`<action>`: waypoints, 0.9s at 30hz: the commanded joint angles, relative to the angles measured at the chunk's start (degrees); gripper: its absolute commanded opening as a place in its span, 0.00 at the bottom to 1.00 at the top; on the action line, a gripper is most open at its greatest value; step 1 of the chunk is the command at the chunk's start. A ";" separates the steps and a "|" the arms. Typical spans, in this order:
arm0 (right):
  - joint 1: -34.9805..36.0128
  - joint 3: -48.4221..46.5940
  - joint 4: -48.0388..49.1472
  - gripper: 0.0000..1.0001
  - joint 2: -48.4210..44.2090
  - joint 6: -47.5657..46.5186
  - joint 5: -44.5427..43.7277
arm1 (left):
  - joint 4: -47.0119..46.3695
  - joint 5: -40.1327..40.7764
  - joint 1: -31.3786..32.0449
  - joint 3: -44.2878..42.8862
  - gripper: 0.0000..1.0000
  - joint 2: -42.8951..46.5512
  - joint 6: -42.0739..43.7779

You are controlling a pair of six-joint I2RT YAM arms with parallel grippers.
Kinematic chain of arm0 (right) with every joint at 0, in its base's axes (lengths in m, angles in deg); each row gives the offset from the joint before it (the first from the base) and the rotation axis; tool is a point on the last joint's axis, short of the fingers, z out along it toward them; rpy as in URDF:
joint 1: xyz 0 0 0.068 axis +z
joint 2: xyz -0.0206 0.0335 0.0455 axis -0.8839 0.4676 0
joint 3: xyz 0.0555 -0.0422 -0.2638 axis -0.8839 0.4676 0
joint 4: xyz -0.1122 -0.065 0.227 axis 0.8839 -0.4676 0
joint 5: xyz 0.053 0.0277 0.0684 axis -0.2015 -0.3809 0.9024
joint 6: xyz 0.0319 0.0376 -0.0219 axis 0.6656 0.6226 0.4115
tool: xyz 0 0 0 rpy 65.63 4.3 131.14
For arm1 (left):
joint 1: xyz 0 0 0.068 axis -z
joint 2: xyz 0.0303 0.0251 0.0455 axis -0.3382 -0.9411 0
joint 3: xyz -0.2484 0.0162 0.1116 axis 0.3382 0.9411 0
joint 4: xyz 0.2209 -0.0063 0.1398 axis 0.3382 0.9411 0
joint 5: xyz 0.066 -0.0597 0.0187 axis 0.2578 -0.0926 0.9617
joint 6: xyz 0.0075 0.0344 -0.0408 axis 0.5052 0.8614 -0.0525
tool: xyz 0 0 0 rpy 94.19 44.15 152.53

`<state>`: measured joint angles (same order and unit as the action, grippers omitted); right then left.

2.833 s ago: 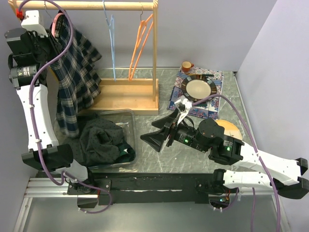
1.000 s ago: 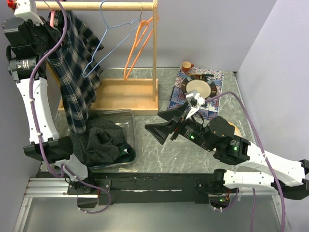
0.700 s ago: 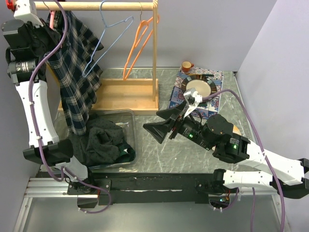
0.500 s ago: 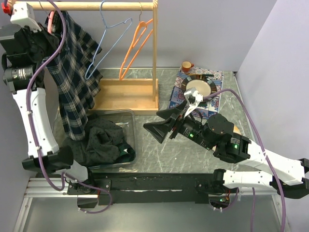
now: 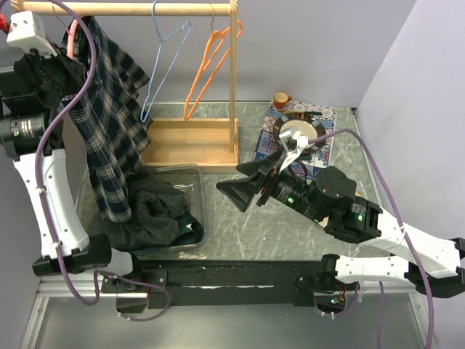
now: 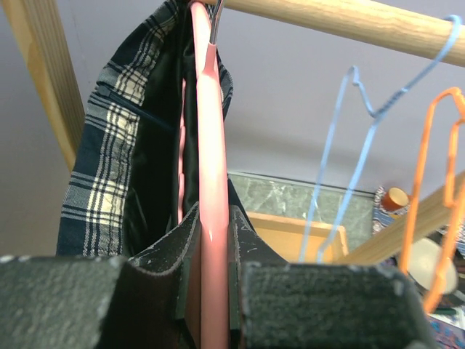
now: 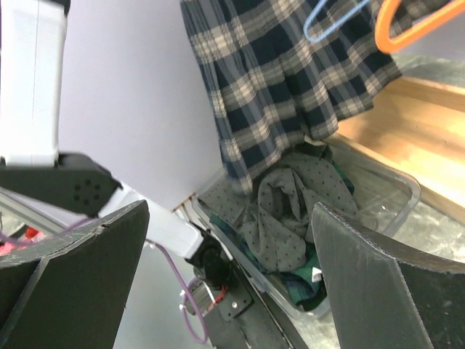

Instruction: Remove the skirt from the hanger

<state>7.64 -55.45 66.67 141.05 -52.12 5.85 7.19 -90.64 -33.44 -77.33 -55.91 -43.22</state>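
The dark blue plaid skirt (image 5: 109,123) hangs from a pink hanger (image 5: 70,38) at the left end of the wooden rail (image 5: 145,9). My left gripper (image 5: 67,62) is up beside the rail, shut on that hanger. In the left wrist view the pink hanger (image 6: 205,145) runs straight up between my left gripper's (image 6: 211,243) pads, with the skirt (image 6: 109,145) draped to its left. My right gripper (image 5: 243,185) hovers open over the table's middle, its jaws facing the skirt (image 7: 290,80), well apart from it. In its wrist view my right gripper (image 7: 232,276) holds nothing.
A blue wire hanger (image 5: 163,58) and orange hangers (image 5: 211,58) hang on the same rail, above the wooden base (image 5: 189,142). A clear bin (image 5: 195,190) of grey and green clothes sits below the skirt. A plate (image 5: 299,131) and mug (image 5: 280,99) lie at the back right.
My left arm has shifted left and a little up with the hanger and the skirt. The blue hanger has swung back toward vertical. My right gripper has barely moved.
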 commanded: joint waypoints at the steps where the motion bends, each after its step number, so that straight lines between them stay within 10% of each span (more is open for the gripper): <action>1: 0.03 -6.13 -0.76 1.00 2.38 -0.12 -0.08 | -15.39 -0.36 0.22 -3.71 0.01 7.27 -2.58; 27: 10.40 -35.30 -5.77 0.98 29.70 -1.79 -3.06 | -11.52 -0.26 0.22 2.71 0.01 26.08 -19.01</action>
<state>15.44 -82.97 62.10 166.25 -50.79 6.15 8.54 -90.67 -33.44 -71.25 -31.24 -57.40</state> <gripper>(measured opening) 0.982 0.157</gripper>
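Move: The plaid skirt hangs on its pink hanger, already in the left hand, its middle some 20 cm below that hand, 7 cm back and 5 cm to the right. From the open right hand, the skirt's middle lies about 28 cm left, 16 cm ahead and 11 cm lower. The tray is about 17 cm back, 8 cm right and 50 cm below the left hand; the blue hanger is about 6 cm ahead and 18 cm right, slightly lower. The pink hanger, still gripped with the plaid skirt on it, is drawn by the left hand about 17 cm back from the rod, rising some 7 cm and drifting left, faster at the end as the fingers tip upward. Meanwhile the right hand, fingers staying wide open, swings left towards the skirt, about 11 cm, and climbs a little. ##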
